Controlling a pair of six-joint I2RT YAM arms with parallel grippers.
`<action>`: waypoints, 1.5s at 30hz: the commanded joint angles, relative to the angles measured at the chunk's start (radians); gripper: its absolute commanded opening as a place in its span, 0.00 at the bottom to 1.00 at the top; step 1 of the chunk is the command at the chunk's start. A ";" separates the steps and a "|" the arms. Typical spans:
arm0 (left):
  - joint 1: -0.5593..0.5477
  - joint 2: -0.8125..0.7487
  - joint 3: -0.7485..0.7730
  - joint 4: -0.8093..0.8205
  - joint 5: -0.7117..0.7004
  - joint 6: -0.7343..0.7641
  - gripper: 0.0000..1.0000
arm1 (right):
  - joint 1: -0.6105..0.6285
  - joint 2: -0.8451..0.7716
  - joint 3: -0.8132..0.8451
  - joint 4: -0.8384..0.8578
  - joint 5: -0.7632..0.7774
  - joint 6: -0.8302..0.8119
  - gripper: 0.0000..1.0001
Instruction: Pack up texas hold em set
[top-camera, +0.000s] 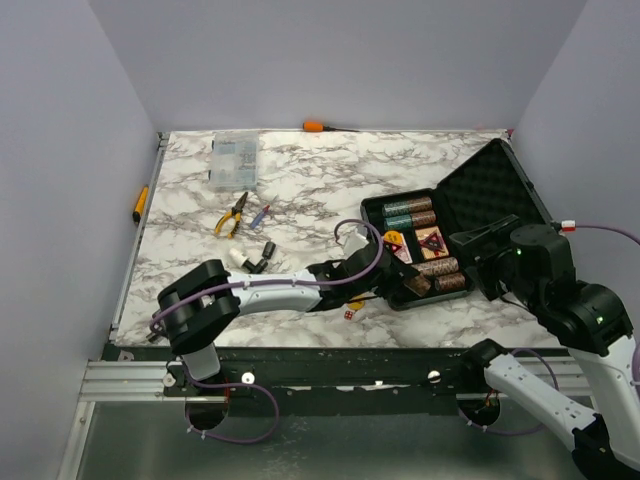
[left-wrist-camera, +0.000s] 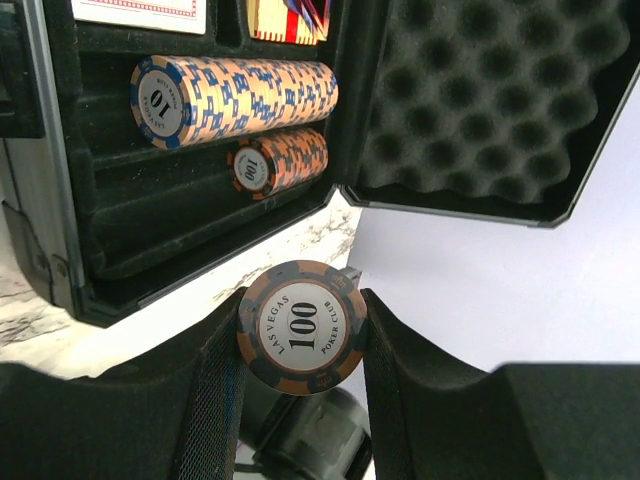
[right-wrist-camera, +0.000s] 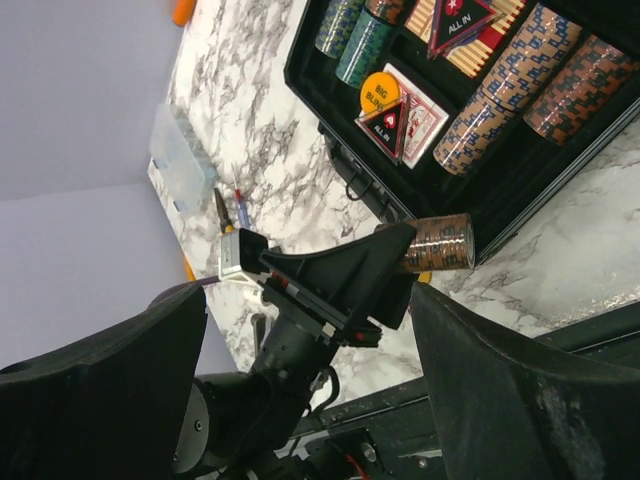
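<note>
The black case (top-camera: 372, 210) lies open at the right, its foam-lined lid (top-camera: 495, 190) tilted back. In its base lie teal chip stacks (right-wrist-camera: 350, 30), brown chip stacks (right-wrist-camera: 510, 80), a card deck (right-wrist-camera: 415, 125) and a yellow disc (right-wrist-camera: 380, 92). My left gripper (top-camera: 408, 283) is shut on a short brown chip stack (left-wrist-camera: 303, 327) whose end face reads 100. It holds the stack tilted over the near edge of the case. My right gripper (right-wrist-camera: 305, 300) hangs open and empty to the right of that spot, by the lid. Red dice (top-camera: 349, 313) lie on the table by the left arm.
A clear plastic parts box (top-camera: 233, 160) sits at the back left, with yellow-handled pliers (top-camera: 231, 215) and small black cylinders (top-camera: 262, 255) nearer. An orange-handled tool (top-camera: 315, 126) lies along the back edge. White walls close in the marble table (top-camera: 300, 190).
</note>
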 joint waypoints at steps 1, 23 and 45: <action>-0.014 0.052 0.089 -0.031 -0.038 -0.113 0.00 | 0.006 -0.023 -0.010 -0.061 0.057 0.030 0.86; -0.091 0.190 0.166 -0.100 -0.172 -0.337 0.07 | 0.004 0.014 -0.057 -0.097 0.024 -0.041 0.86; -0.114 0.200 0.101 -0.136 -0.146 -0.500 0.47 | 0.005 0.140 -0.080 0.025 0.028 -0.131 0.86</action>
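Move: The left hand already holds the roll of 100 chips just above the case's near-left corner. The empty end of the case's near row lies about 10 cm below it, roughly 2 cm back and 2 cm to its right. At that same depth, the short 100 roll sits level ahead and some 9 cm right, the long 10-chip roll 3 cm ahead and 6 cm right, and the card deck 7 cm ahead and 1 cm left. From the right hand, the empty end is about 23 cm below, 5 cm left and 3 cm back. Still pinching the 100-chip roll, the left hand lowers it about 5.5 cm towards the empty near row and carries it some 3.5 cm right, the wrist tipping further down and swinging counter-clockwise. The open right hand eases back and right a little, then sinks about 6 cm towards the case and comes forward some 3 cm, its wrist tilting. ##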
